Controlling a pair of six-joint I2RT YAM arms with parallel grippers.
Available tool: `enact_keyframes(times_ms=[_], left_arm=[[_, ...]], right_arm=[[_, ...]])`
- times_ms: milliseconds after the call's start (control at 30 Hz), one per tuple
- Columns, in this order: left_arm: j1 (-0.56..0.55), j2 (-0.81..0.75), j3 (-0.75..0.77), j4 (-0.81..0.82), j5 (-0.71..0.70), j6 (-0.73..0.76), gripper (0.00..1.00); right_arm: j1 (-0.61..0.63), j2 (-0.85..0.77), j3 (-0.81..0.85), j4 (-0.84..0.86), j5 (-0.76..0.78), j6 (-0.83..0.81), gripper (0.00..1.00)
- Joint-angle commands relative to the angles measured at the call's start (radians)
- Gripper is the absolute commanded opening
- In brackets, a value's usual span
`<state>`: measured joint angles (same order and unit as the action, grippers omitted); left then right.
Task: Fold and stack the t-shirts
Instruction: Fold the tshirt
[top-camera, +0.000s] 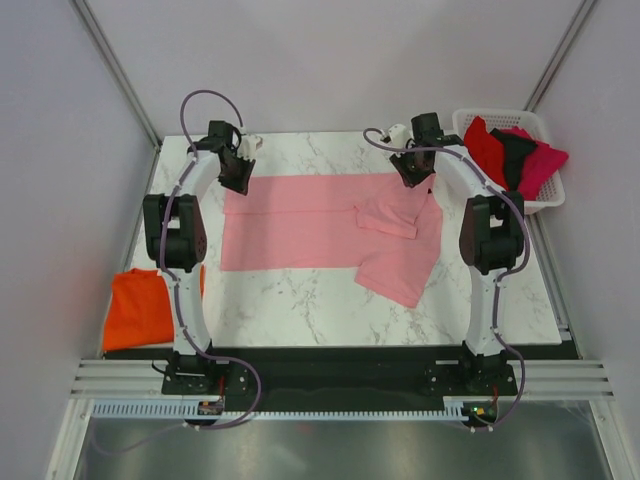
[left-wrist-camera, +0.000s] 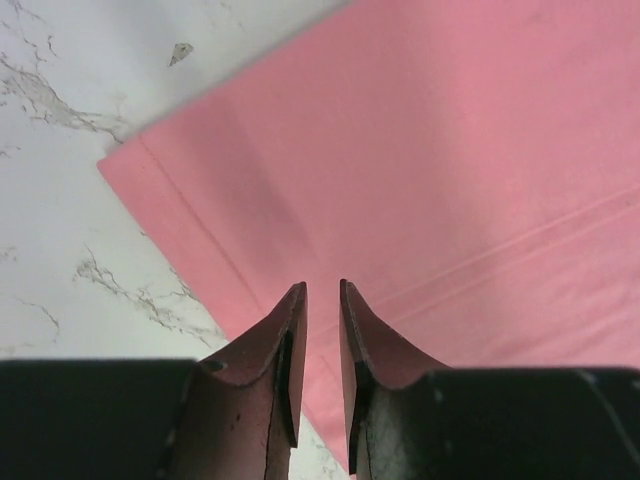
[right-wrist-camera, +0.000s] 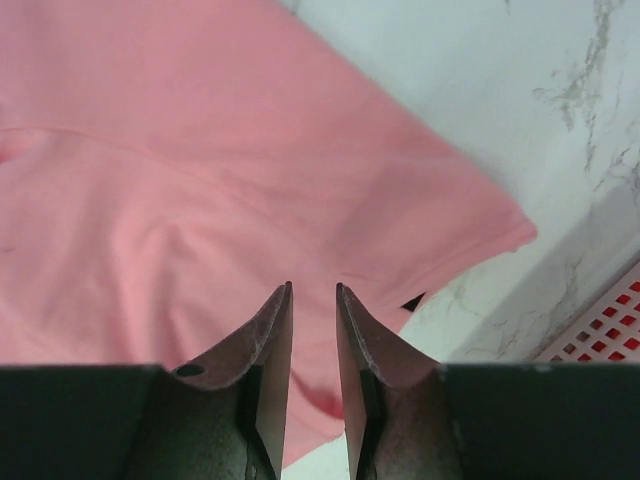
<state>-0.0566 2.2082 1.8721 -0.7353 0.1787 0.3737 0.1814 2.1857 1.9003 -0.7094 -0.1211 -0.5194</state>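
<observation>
A light pink t-shirt (top-camera: 300, 225) lies spread across the marble table, its right side folded over and rumpled, with a sleeve (top-camera: 388, 218) lying on top. My left gripper (top-camera: 238, 172) hovers at the shirt's far left corner. In the left wrist view its fingertips (left-wrist-camera: 322, 288) stand a narrow gap apart over the pink cloth (left-wrist-camera: 450, 150), with nothing between them. My right gripper (top-camera: 415, 178) hangs over the shirt's far right edge. There the fingertips (right-wrist-camera: 313, 288) are also slightly apart and empty above the pink cloth (right-wrist-camera: 200, 180). A folded bright orange t-shirt (top-camera: 138, 308) rests at the table's near left edge.
A white basket (top-camera: 545, 200) at the far right holds a red t-shirt (top-camera: 485, 148), a black one (top-camera: 515, 155) and a magenta one (top-camera: 545, 160). Its lattice wall (right-wrist-camera: 610, 330) shows in the right wrist view. White enclosure walls surround the table (top-camera: 300, 300).
</observation>
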Motion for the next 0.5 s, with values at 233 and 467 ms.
enact_keyframes(times_ms=[233,467], left_arm=[[0.018,0.152,0.130,-0.047,-0.090,0.053,0.27],[0.020,0.238,0.208,-0.046,-0.122,0.080,0.28]], right_arm=[[-0.072,0.167,0.131,0.054,0.044,0.015,0.30],[-0.082,0.273,0.212,0.060,0.110,-0.022,0.30]])
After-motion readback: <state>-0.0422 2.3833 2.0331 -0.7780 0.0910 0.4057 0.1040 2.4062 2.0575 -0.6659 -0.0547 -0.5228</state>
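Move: The pink t-shirt's far left corner lies about 7 cm ahead of the left hand, 5 cm to its left and 4 cm below. The shirt's far right corner is about 7 cm ahead of the right hand, 8 cm to its right and 6 cm below. From that same hand, the black tag sits some 2 cm ahead and 6 cm right, and the basket's middle about 11 cm ahead and 28 cm right. Both hands, with fingers kept slightly open, come down onto the top of the pink t-shirt while spreading towards its two far corners: the left sinks about 4 cm, then slides some 2 cm forward and 2 cm left with its tips on the cloth. The right sinks nearly 6 cm while going about 5 cm right and 4 cm forward, turning slightly clockwise, and ends with its tips on the shirt short of its far right corner, still pushing outward and forward. ##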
